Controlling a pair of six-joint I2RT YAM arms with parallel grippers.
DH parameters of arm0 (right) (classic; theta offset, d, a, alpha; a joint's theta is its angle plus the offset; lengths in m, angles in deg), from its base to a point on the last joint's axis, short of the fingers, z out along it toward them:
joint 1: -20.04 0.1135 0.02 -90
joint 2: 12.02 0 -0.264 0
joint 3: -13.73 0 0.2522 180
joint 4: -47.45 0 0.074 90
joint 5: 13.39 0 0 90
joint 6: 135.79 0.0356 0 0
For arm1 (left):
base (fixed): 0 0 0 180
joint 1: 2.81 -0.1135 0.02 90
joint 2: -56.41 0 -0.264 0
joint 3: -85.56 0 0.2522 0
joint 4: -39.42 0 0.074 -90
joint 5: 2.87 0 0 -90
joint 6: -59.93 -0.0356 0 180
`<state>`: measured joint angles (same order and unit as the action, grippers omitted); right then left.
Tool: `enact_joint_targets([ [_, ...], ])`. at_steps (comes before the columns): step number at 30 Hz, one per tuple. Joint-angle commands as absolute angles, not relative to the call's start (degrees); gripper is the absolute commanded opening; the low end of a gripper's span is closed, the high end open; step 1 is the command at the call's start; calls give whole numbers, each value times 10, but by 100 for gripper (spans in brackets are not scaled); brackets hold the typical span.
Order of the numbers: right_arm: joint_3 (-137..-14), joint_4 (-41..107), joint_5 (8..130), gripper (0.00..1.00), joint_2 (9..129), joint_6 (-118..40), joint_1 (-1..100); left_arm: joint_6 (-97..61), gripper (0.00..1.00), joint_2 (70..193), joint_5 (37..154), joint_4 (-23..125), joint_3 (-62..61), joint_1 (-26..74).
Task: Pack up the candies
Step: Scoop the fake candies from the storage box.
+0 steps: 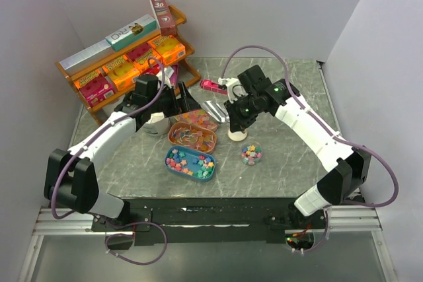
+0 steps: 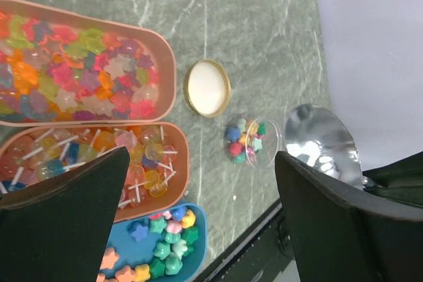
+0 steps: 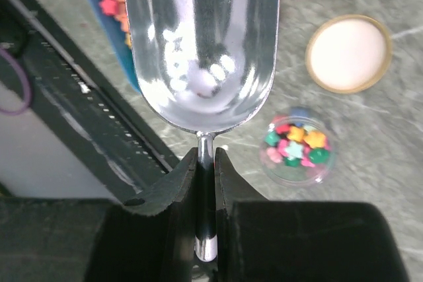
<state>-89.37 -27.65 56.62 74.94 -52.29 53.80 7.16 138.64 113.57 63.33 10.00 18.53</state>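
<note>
A small clear jar [image 1: 251,154] [image 2: 250,142] [image 3: 297,146] holding colourful star candies stands on the marble table. Its white gold-rimmed lid [image 1: 236,135] [image 2: 207,88] [image 3: 348,54] lies beside it. More candies fill a blue tray [image 1: 190,163] [image 2: 195,229], and a pink tray [image 1: 196,119] [image 2: 165,64] holds translucent stars. My right gripper [image 1: 229,113] [image 3: 206,163] is shut on the thin handle of a shiny metal scoop [image 1: 215,109] [image 3: 205,44] [image 2: 324,140], whose bowl looks empty, above the middle of the table. My left gripper [image 1: 184,102] [image 2: 201,163] hangs open over the trays, holding nothing.
An orange tray [image 1: 192,138] [image 2: 182,163] of lollipops sits between the pink and blue trays. A wooden shelf [image 1: 125,57] with orange and pink boxes stands at the back left. A pink box [image 1: 211,86] lies behind the right gripper. The table's black front edge [image 3: 73,97] runs close by.
</note>
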Motion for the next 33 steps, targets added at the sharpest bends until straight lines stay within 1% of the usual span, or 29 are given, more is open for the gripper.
enact_joint_targets([
  [1,-911,-275,641,0,771,-531,555,69,99,1373,1104,604,65,189],
  [5,-923,-287,690,0,805,-522,575,53,99,1373,1092,630,54,189],
  [9,-959,-281,695,0,820,-510,603,32,99,1383,1126,642,54,189],
  [12,-971,-262,694,0,814,-494,614,19,94,1390,1140,656,67,189],
  [13,-973,-259,697,0,810,-492,617,17,89,1389,1141,659,72,189],
  [17,-965,-241,712,0,780,-497,629,-17,86,1367,1122,661,101,189],
  [20,-959,-230,710,0,756,-508,633,-48,82,1364,1131,676,102,189],
  [21,-960,-230,712,0,753,-512,634,-53,79,1366,1147,674,106,189],
  [24,-949,-218,722,0,732,-526,634,-53,74,1371,1160,656,131,189],
  [28,-919,-177,699,0,692,-551,634,-53,70,1388,1161,640,148,189],
  [33,-927,-149,668,0,688,-562,633,-50,68,1415,1162,637,144,189],
])
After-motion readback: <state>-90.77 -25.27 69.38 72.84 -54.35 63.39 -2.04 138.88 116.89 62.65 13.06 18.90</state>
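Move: The scoop's empty blade lies about 7 cm right of the open left hand, 3 cm nearer the base and roughly level. Below the left hand by some 17 cm, the pink candy box is about 4 cm right and level fore-and-aft, the lollipop box 2 cm right and 8 cm back. The right hand holds the scoop's handle, the left fingers some 14 cm to its left and 6 cm ahead; 18 cm below it, the jar is 4 cm back, 5 cm right. Right hand dips about 4 cm leftward, then lifts the scoop 6 cm beside the left hand's sinking, closing fingers. ##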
